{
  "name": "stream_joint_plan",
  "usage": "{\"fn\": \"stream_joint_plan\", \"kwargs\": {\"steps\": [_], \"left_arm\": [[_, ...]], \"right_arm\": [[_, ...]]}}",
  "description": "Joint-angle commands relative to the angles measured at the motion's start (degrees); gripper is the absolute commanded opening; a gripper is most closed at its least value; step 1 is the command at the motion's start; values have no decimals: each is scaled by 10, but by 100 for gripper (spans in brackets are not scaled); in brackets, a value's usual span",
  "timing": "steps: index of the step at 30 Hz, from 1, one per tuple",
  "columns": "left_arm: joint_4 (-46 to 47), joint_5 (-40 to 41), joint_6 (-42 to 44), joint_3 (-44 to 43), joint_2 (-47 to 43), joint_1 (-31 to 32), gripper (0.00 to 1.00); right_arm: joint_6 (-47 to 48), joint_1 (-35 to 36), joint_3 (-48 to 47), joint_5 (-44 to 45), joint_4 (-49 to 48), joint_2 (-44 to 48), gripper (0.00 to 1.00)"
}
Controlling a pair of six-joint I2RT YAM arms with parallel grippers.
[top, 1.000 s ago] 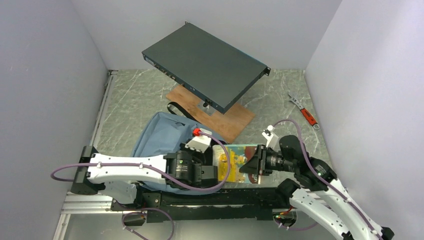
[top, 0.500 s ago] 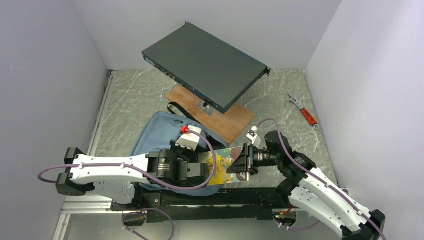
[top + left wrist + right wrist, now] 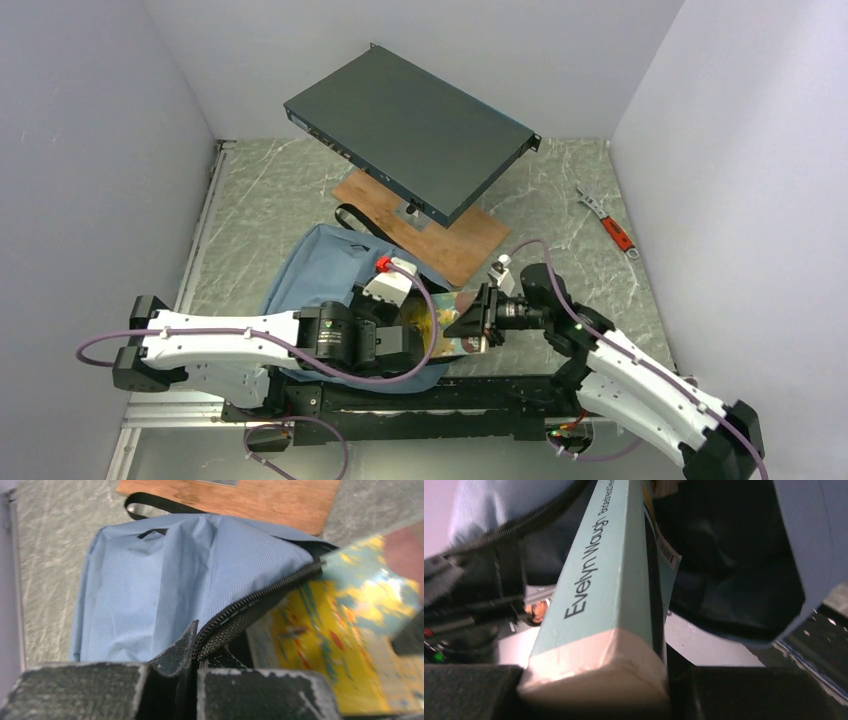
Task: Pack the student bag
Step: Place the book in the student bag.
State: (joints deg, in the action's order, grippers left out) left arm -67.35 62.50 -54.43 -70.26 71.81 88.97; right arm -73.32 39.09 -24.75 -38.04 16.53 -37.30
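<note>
The student bag (image 3: 315, 270), light blue-grey fabric, lies on the table left of centre. My left gripper (image 3: 405, 338) is shut on the bag's black zipper edge (image 3: 235, 612) and holds its mouth up. A teal and yellow book (image 3: 450, 325) is in my right gripper (image 3: 482, 322), which is shut on its spine end. In the right wrist view the book (image 3: 609, 575) points into the bag's dark lining (image 3: 729, 575). In the left wrist view the book's yellow cover (image 3: 345, 630) sits right at the zipper opening, partly under the fabric (image 3: 165, 580).
A dark flat metal box (image 3: 410, 130) stands tilted on a post over a wooden board (image 3: 465, 245) behind the bag. A red-handled wrench (image 3: 610, 225) lies at the far right. Grey walls close in left, right and back.
My right gripper has carried the book leftward toward the bag's mouth. The left arm has shifted left and still grips the zipper edge.
</note>
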Motion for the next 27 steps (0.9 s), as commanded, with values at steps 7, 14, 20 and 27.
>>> {"fn": "stream_joint_plan", "kwargs": {"steps": [7, 14, 20, 27], "left_arm": [[259, -148, 195, 82, -95, 1, 0], [275, -176, 207, 88, -92, 2, 0], [281, -167, 223, 90, -98, 1, 0], [252, -128, 196, 91, -101, -1, 0]], "right_arm": [[-122, 28, -10, 71, -426, -163, 0], [-105, 89, -19, 132, -497, -242, 0], [-93, 140, -23, 169, -539, -301, 0], [-22, 171, -31, 260, -649, -420, 0]]}}
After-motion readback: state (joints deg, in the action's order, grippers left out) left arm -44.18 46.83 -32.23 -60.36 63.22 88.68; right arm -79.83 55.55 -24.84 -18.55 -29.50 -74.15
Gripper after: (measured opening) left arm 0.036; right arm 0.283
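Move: The right gripper holds the teal book by one end. From that hand, the bag's open mouth is about 11 cm to the left, level fore-and-aft, and some 8 cm lower; the wooden board's middle is 25 cm ahead and 11 cm left, near table height. From the left gripper, shut on the zip edge, the book's middle is roughly 10 cm right, 4 cm back and slightly lower, and the black strap 20 cm ahead and 8 cm left. Push the right gripper about 11 cm left into the bag's mouth, going forward some 5 cm early on and sinking about 4 cm towards the end, with the fingers keeping their grip on the teal book. Meanwhile draw the still-pinched zip edge right, back and a little down with the left gripper, yawing clockwise some 20 degrees. ##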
